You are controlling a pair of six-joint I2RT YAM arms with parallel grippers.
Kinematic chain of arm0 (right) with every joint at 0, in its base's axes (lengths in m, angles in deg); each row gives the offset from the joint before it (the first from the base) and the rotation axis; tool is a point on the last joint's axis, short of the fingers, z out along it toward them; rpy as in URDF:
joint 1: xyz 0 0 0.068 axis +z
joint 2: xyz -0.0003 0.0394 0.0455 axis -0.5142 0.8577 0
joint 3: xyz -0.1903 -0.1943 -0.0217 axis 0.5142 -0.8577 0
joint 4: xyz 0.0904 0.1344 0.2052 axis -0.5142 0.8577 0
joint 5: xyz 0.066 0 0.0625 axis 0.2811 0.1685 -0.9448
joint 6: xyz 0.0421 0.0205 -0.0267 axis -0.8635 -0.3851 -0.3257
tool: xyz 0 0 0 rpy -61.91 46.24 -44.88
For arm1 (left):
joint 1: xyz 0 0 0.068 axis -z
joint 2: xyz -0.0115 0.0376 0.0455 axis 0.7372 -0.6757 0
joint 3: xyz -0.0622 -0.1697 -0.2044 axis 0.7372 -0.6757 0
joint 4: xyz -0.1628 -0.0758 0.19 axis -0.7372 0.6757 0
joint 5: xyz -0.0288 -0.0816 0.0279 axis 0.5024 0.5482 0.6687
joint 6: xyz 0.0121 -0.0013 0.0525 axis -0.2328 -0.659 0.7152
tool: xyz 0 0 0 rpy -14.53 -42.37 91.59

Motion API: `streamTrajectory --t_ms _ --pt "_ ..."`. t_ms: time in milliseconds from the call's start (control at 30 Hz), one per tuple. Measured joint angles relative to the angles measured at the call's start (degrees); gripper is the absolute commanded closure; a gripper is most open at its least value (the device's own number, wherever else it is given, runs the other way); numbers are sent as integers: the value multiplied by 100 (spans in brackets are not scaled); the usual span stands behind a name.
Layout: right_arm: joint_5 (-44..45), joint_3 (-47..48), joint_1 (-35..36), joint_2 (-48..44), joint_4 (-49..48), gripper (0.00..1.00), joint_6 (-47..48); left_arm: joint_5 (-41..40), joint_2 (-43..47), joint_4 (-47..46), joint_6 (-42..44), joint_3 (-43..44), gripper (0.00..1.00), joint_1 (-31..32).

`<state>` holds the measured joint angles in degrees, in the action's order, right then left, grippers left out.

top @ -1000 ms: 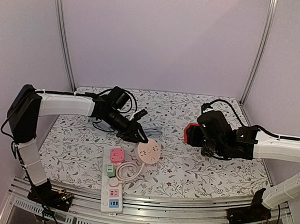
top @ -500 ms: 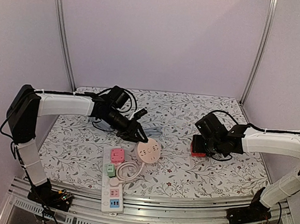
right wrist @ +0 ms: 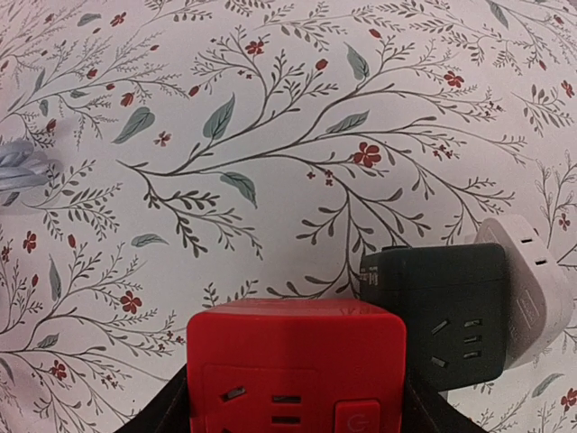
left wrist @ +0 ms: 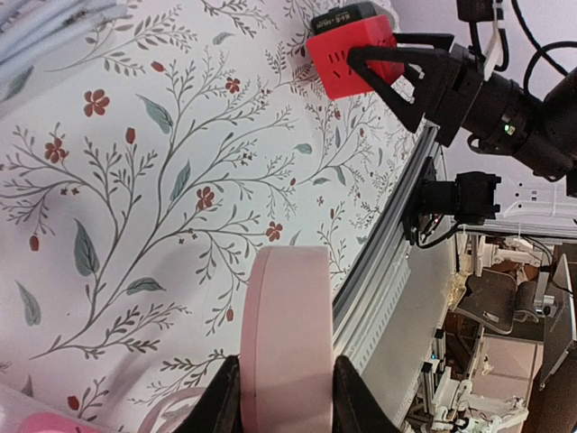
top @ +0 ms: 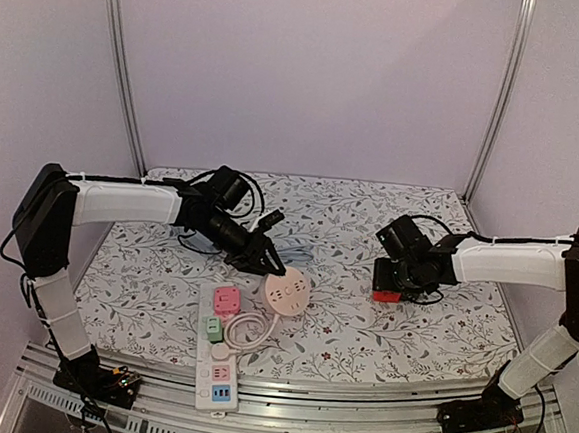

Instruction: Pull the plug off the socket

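Observation:
The socket (top: 288, 295) is a round pink disc with a looped pale cable, held up over the middle of the flowered table. My left gripper (top: 270, 268) is shut on the disc's rim; in the left wrist view the pink socket (left wrist: 288, 334) fills the gap between the fingers of the gripper (left wrist: 287, 397). The plug (top: 388, 293), a red cube with slots and a button on its face, is apart from the socket at the right. My right gripper (top: 389, 288) is shut on it, low over the cloth. In the right wrist view, the red plug (right wrist: 296, 361) is held in the gripper (right wrist: 296, 397).
A white power strip (top: 216, 356) carrying a pink adapter (top: 227, 300) and a green one (top: 213, 326) lies at the near edge. A dark green cube (right wrist: 437, 325) and a white plug (right wrist: 532, 289) rest right beside the red one. Grey cable (top: 292, 249) lies behind the socket.
My right arm has swung round and lowered the red plug towards the table beside the dark green cube. The left arm and the pink socket have not moved.

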<state>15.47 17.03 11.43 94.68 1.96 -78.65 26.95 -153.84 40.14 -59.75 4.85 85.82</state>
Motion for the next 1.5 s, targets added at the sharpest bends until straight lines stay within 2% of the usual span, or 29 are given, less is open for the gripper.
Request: streamTrajectory --t_ms 367,467,700,933,1233,1500 --pt "125 11 -269 66 184 75 7 0 0 2 -2 0 70 0" --pt "153 94 -269 184 208 66 13 0 0 4 -2 0 70 0" --pt "192 212 -269 308 203 37 24 0 0 4 0 0 70 2" --pt "140 214 -269 299 219 15 87 -2 0 2 -2 0 70 42" --pt "42 485 -271 -170 437 2 426 -52 0 -24 -138 9 70 107" --pt "-42 411 -269 -1180 603 1 535 -455 -9 -256 -483 57 70 354"
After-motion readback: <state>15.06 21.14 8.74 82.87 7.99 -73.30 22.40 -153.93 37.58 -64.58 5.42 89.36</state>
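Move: The right gripper already holds the red plug low over the table; its landing spot is about 1 cm ahead, 2 cm to the right and 4 cm below. The dark plug lies some 6 cm to this gripper's right and 2 cm ahead, about 2 cm lower, with the white plug another 3 cm right of it. From the left gripper, the landing spot is roughly 20 cm right, 5 cm ahead and 9 cm below. Shift the right gripper about 2 cm right and 1 cm forward towards the dark plug, easing the red plug down slightly. Then open the fingers wide to let go of it and lift roughly 9 cm straight up, tilting the fingertips a little forward. Keep the left gripper closed on the round socket, letting it drift just under 2 cm right at the end. ##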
